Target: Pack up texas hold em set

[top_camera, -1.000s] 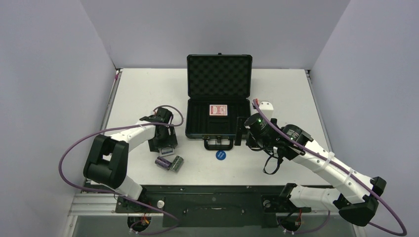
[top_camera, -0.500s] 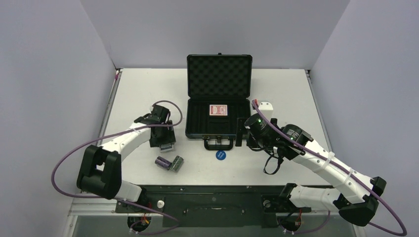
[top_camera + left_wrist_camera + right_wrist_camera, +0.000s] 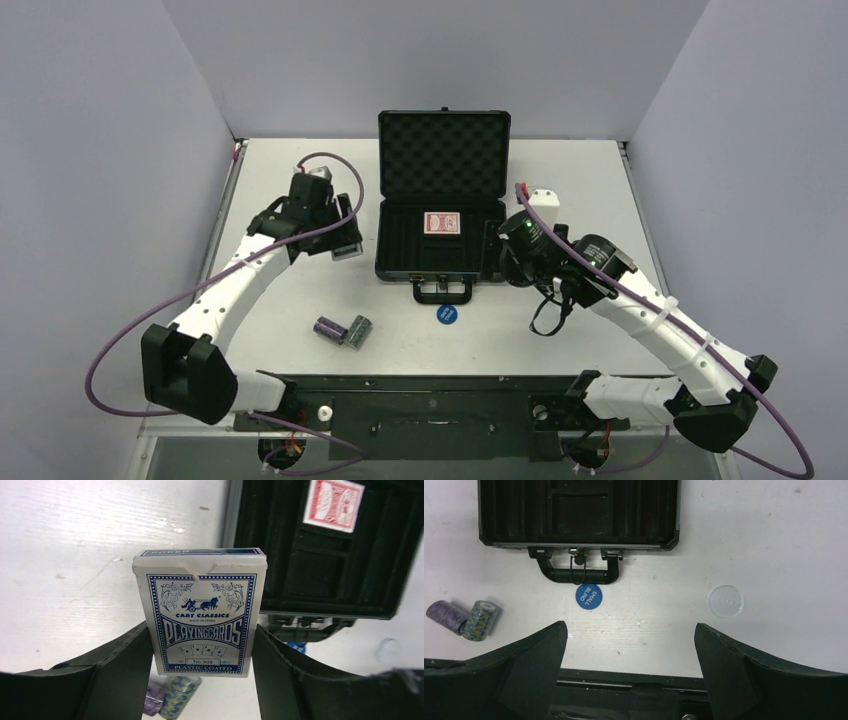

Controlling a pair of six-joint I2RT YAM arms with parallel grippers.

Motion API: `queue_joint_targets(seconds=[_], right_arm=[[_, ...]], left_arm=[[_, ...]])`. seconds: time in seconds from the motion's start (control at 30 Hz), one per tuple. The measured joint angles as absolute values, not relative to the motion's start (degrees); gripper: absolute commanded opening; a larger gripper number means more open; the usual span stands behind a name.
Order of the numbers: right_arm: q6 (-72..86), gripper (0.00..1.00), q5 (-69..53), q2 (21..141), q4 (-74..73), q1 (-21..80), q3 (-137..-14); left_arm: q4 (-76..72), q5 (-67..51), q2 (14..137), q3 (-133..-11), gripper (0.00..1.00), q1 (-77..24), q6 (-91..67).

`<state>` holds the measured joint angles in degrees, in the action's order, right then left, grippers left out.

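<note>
The black case (image 3: 443,262) lies open at the table's centre with a red deck (image 3: 441,222) in its tray. My left gripper (image 3: 341,246) hangs left of the case, shut on the blue deck (image 3: 200,612), which stands upright between the fingers (image 3: 122,665) above the table. A purple chip stack (image 3: 328,328) and a green chip stack (image 3: 359,330) lie side by side near the front. The blue disc (image 3: 447,314) sits just below the case handle (image 3: 576,575), and the clear disc (image 3: 724,601) lies to its right. My right gripper (image 3: 629,626) is open and holds nothing, off the case's front right corner.
The foam-lined lid (image 3: 443,155) stands upright behind the tray. A black rail (image 3: 624,685) runs along the near table edge. Grey walls close in the left, back and right sides. Purple cables loop from both arms.
My left gripper closed on the blue deck and lifted it off the table, moving away from the chip stacks toward the back. The right arm shifted slightly farther back.
</note>
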<state>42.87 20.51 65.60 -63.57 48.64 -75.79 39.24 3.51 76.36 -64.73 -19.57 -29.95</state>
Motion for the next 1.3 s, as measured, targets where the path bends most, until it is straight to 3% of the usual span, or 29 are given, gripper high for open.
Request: queue_joint_targets(seconds=[0.27,0.63,0.97,1.3], right_arm=[[43.9,1.00,20.7,65.3,-66.5,39.4,-77.3],[46.5,1.00,20.7,59.9,-67.0,27.4,-75.2],[47.9,0.99,20.5,60.3,-68.3,25.1,-72.1],[47.0,0.97,20.5,58.8,-69.5,23.7,-71.7]], left_arm=[[39.3,0.5,82.7,-69.1,0.00,-21.9,-45.1],[28.8,-2.7,92.0,-70.2,0.00,-33.8,-78.1],[13.8,-6.3,100.5,-69.9,0.00,-38.7,-101.6],[9.5,-5.8,104.6,-69.8,0.00,-39.7,-111.2]])
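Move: Some 22 cm to the right of the left hand, 7 cm farther out and 14 cm below lies the case's empty well. From that same hand the red card pack is about 22 cm right and 14 cm ahead, the case handle 22 cm right and 5 cm back, the small-blind button 23 cm right and 11 cm back, all 13 to 16 cm lower. From the right hand the well lies about 19 cm left, 18 cm ahead and 22 cm down. Carrying the blue card pack, still pinched in its closed fingers, the left hand swings about 24 cm right, over the case's near-left rim and the tray, creeping forward and sinking some 4 cm each. Its wrist rolls counter-clockwise by roughly 65 degrees, the fingers tipping to the right. Wide open and empty, the right hand backs off about 12 cm to the right, turning clockwise. ##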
